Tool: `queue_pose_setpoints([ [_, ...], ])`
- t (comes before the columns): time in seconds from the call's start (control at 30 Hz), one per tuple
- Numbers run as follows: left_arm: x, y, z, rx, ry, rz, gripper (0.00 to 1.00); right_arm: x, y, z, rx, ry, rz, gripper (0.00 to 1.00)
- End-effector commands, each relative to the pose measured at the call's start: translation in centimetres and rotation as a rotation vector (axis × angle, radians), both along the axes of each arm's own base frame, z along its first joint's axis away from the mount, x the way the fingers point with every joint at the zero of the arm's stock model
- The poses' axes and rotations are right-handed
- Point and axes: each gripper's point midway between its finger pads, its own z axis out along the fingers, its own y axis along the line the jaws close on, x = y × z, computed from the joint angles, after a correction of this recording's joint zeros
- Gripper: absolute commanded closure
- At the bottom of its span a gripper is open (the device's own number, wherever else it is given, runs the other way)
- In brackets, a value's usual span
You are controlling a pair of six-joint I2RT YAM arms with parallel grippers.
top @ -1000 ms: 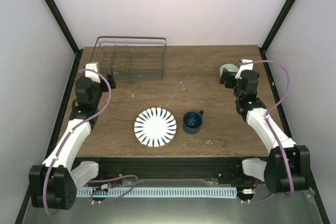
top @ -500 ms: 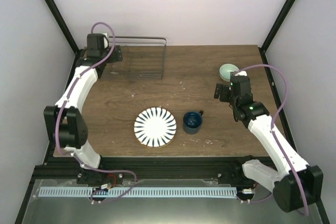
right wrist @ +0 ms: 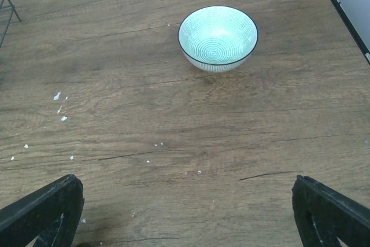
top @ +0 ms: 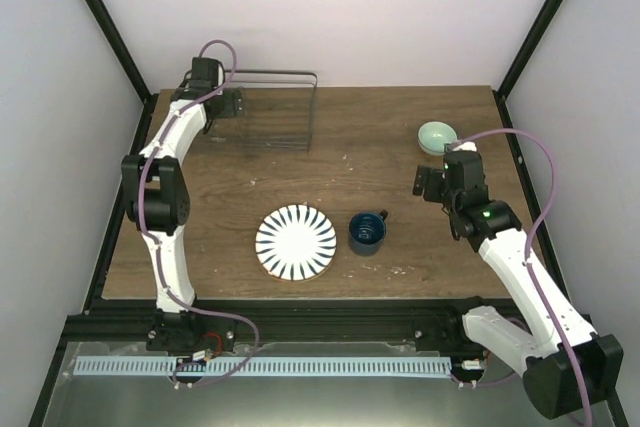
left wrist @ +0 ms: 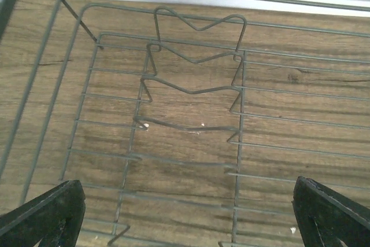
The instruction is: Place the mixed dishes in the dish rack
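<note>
The dish rack (top: pixel 262 113), dark thin wire, stands empty at the back left; its bent wire dividers (left wrist: pixel 193 88) fill the left wrist view. My left gripper (top: pixel 233 104) hovers over the rack's left part, open (left wrist: pixel 188 215), nothing between its fingers. The white plate with dark blue stripes (top: pixel 296 241) lies flat at the table's front centre. To its right the dark blue mug (top: pixel 367 232) stands upright. The small mint-green bowl (top: pixel 437 134) sits at the back right, upright (right wrist: pixel 218 37). My right gripper (top: pixel 428 183) is open (right wrist: pixel 188 215), a short way on the near side of the bowl.
The wooden table (top: pixel 250 187) is bounded by black frame posts (top: pixel 110 47) and white walls at back and sides. A corner of the rack (right wrist: pixel 6 1) shows at the right wrist view's top left. White crumbs (right wrist: pixel 60 108) dot the wood.
My left arm has swung from the table's left side up over the rack, its jaws widening. My right gripper has drawn back from the bowl toward the near side.
</note>
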Motion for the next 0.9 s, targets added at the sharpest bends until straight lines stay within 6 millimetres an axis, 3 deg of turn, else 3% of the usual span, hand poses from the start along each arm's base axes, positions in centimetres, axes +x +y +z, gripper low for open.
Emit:
queue_pose_setpoints([
  [0.0,1.6,1.0,-0.5,-0.015,0.006,-0.005,0.0,-0.5,0.2,2.0,0.029,-0.036,-0.002,0.0],
  [0.27,2.9,1.7,-2.7,-0.024,0.063,-0.025,0.0,-0.6,0.2,2.4,0.03,-0.035,0.0,0.0],
  [0.47,2.7,1.3,-5.8,-0.039,0.133,-0.035,0.0,-0.7,0.1,2.2,0.027,-0.023,-0.002,0.0],
  [0.87,2.1,0.3,-9.5,-0.043,0.221,-0.058,0.0,-0.7,0.0,2.6,0.019,-0.026,-0.002,0.0],
])
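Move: The left hand, empty and wide open, hangs over the left half of the dish rack; the nearer of its zigzag wire tines lie about 4 cm ahead, neither left nor right, and some 10 cm below it. The rack's middle is roughly 9 cm ahead, 9 cm right and 11 cm down; the striped plate lies about 33 cm back, 26 cm right and 16 cm down. From the right hand those tines are some 30 cm ahead, 61 cm left and 15 cm lower. Still wide open, the left hand first eases about 3 cm forward over the rack's wire tines, drifting some 2 cm left and sinking a little. It then drops steeply to some 9 cm below its starting height while drawing back and right about 1 cm each, the fingers tipping some 10 degrees further downward to bring the tips down beside a near tine; touch can't be made out. ##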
